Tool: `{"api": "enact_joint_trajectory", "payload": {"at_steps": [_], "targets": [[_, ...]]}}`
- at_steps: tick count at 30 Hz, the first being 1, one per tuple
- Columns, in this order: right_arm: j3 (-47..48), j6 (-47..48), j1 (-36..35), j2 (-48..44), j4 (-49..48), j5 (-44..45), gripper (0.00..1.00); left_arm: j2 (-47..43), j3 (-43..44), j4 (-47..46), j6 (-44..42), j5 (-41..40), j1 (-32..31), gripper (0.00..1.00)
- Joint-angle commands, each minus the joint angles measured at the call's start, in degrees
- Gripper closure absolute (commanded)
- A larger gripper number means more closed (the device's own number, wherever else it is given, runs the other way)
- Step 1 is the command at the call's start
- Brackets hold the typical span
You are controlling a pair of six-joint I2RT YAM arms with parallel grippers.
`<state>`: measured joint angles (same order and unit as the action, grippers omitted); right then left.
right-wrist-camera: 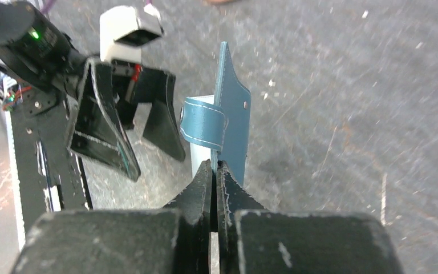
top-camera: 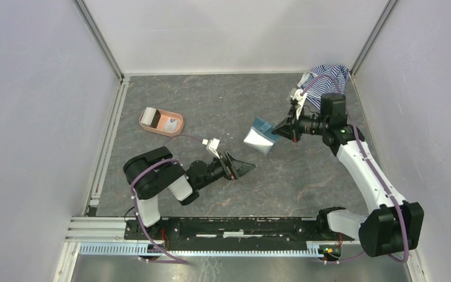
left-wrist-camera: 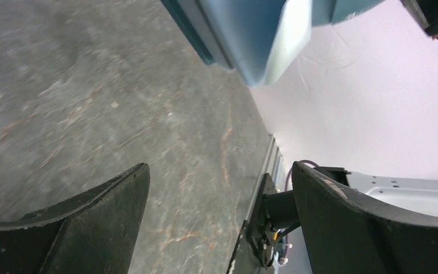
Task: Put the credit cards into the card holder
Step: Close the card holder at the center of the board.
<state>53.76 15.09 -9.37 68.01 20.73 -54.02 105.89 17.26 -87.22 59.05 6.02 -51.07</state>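
Note:
My right gripper (top-camera: 282,128) is shut on an edge of the teal card holder (top-camera: 261,134) and holds it tilted above the table, right of centre. In the right wrist view the card holder (right-wrist-camera: 232,111) stands upright past the closed gripper (right-wrist-camera: 215,168), its snap tab (right-wrist-camera: 203,123) curling left over a whitish panel (right-wrist-camera: 201,155), perhaps a card. My left gripper (top-camera: 242,168) is open and holds nothing, just left of and below the holder. From the left wrist the holder (left-wrist-camera: 245,34) hangs above the open gripper (left-wrist-camera: 219,188). A whitish credit card (top-camera: 148,116) lies in the tray.
A salmon-pink oval tray (top-camera: 176,130) sits at the back left of the table. A blue-and-white striped cloth (top-camera: 329,79) is bunched in the far right corner, behind the right arm. Walls enclose the table on three sides.

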Motion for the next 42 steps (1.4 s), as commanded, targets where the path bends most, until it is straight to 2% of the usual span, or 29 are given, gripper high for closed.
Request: {"api": "enact_joint_trajectory", "payload": {"at_steps": [1,9,19,25,31,36,42], "targets": [[8.22,-4.43,0.00,-2.81,0.06,-2.93,1.00,-4.46,3.58,-12.27,-5.26,5.30,0.22,0.00],[13.56,-13.98,-0.03,-3.82,-4.77,-5.57,1.00,-10.43,9.34,-12.30,-4.03,9.24,0.18,0.00],[19.59,-25.18,-0.02,-3.84,-9.47,-7.12,1.00,-11.23,11.85,-12.32,-6.74,3.70,0.72,0.00],[20.08,-35.86,0.03,-4.32,-16.89,-8.89,1.00,-12.44,14.42,-12.28,-8.15,6.01,2.96,0.00],[18.64,-43.00,0.04,-5.22,-23.09,-9.79,1.00,-13.29,18.69,-12.35,-10.05,12.07,4.08,0.00],[16.84,-44.15,0.21,-5.65,-23.98,-10.05,1.00,-14.58,20.09,-12.28,-10.85,16.47,4.57,0.00],[12.78,-43.85,0.64,-5.96,-24.33,-10.22,1.00,-18.00,18.62,-12.34,-11.09,15.00,5.63,0.00]]}}
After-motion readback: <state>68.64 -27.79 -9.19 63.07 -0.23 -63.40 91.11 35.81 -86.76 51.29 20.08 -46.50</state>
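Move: The card holder is already off the table, its edge pinched in the shut right fingers, with its middle about 5 cm to their left, 1 cm ahead and 3 cm below. From the empty, open left hand it lies roughly 7 cm ahead, 6 cm to the right and 9 cm above. The card tray stands some 19 cm ahead of the left hand, 29 cm to its left and 8 cm below. Keeping its pinch on the card holder, the right hand lifts it about 19 cm, drifting slightly back and left, while its down-slanting fingers roll some 25 degrees up to nearly level. The wide-open left hand rises alongside, about 21 cm with a brief slowing midway, tipping its fingertips up by some 35 degrees towards the holder and closing in on its near lower edge; contact there can't be seen. ##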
